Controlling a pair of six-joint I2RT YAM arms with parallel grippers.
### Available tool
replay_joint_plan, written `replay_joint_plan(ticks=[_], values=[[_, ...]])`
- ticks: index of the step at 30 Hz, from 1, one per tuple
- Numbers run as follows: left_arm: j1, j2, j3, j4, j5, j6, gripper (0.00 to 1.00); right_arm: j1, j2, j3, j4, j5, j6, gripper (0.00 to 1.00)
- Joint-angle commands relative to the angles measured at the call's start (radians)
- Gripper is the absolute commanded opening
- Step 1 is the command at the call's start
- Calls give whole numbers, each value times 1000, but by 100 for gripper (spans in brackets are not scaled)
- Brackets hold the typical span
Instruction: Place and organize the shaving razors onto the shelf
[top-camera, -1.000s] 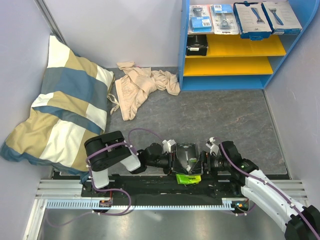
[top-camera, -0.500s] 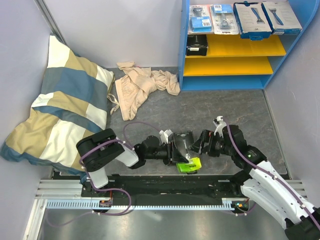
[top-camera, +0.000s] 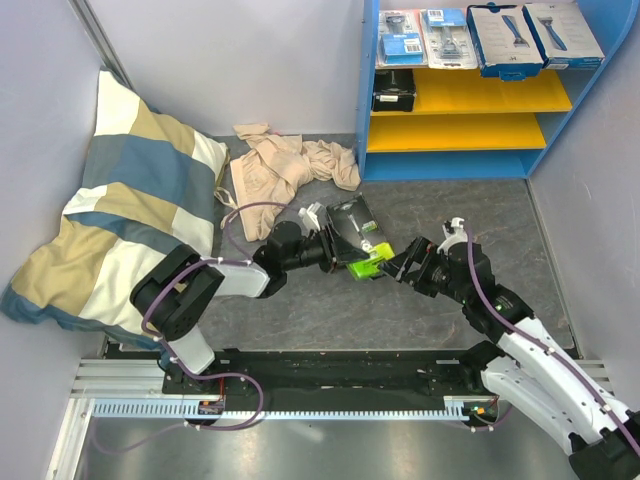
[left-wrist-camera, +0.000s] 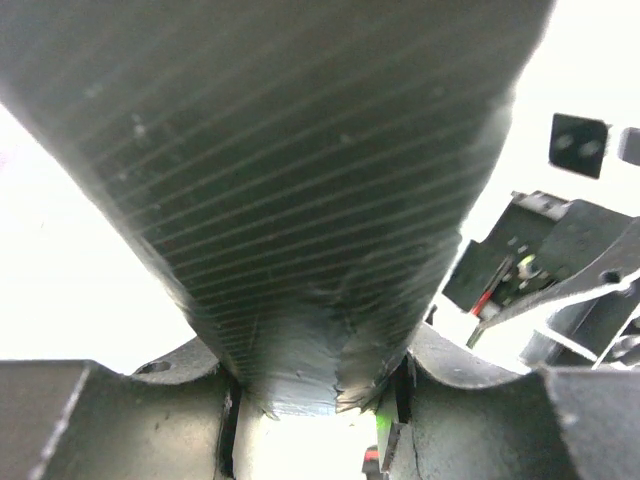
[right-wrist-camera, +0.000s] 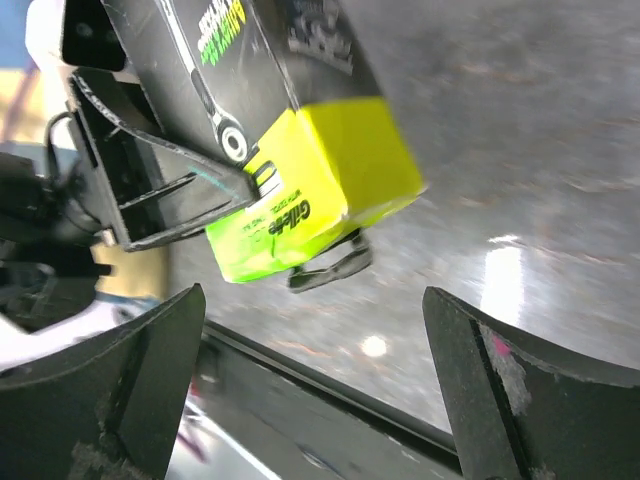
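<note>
My left gripper (top-camera: 340, 245) is shut on a black razor box with a lime-green end (top-camera: 355, 236), held above the grey floor mid-scene. In the left wrist view the box's dark ribbed face (left-wrist-camera: 290, 180) fills the frame, wedged between the jaws. My right gripper (top-camera: 408, 262) stands open just right of the box, not touching it; its view shows the lime end (right-wrist-camera: 320, 190) ahead of the spread fingers (right-wrist-camera: 130, 370). The shelf (top-camera: 480, 90) at back right holds two blister packs (top-camera: 420, 35) and two white-blue boxes (top-camera: 530, 35) on its top board, and a black box (top-camera: 394, 90) on the yellow board.
A striped pillow (top-camera: 130, 210) leans in the left corner. A beige cloth (top-camera: 280, 170) lies crumpled on the floor left of the shelf. Walls close in on both sides. A black base rail (top-camera: 330, 370) runs along the near edge.
The left arm has carried the black box away from the base rail, up and toward the back. The right gripper has let go, opened wide and followed to the box's right.
</note>
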Motion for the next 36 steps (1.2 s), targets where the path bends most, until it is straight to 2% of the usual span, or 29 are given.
replay_joint_plan(ticks=[1,4,11,16,21,28,36], values=[[17,-32,136,99,47,22,19,-8,26,-50,295,-55,155,98],[32,-6,184,112,66,5,19,-19,52,-75,408,-64,192,98],[90,40,211,244,100,-109,18,-108,61,-90,488,-49,223,98],[104,62,242,288,126,-147,18,-166,70,-153,679,-76,286,98],[110,85,280,325,117,-182,18,-172,185,-181,875,-127,334,98],[110,125,346,336,142,-222,17,-172,264,-158,962,-121,320,98],[107,125,331,356,148,-242,17,-177,299,-150,1071,-126,335,94]])
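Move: The left hand holds the black razor box by its side near the green end; the free stretch of upper yellow shelf lies some 25 cm ahead, 17 cm right and 10 cm above, and the black box already there is about as far ahead, 8 cm right. From the open right hand, the held box's green end is about 6 cm left, 2 cm ahead and 3 cm higher, the left gripper 11 cm left and 3 cm ahead. The left hand keeps its pinch and lifts the razor box about 10 cm while carrying it some 7 cm forward towards the shelf, its right-pointing fingers tilting up by roughly 15 degrees. The right hand goes along beside the green end, about 9 cm forward and 6 cm up, swinging its fingers from a downward slant to nearly level, still wide open and close to that end, with no contact to be made out. ##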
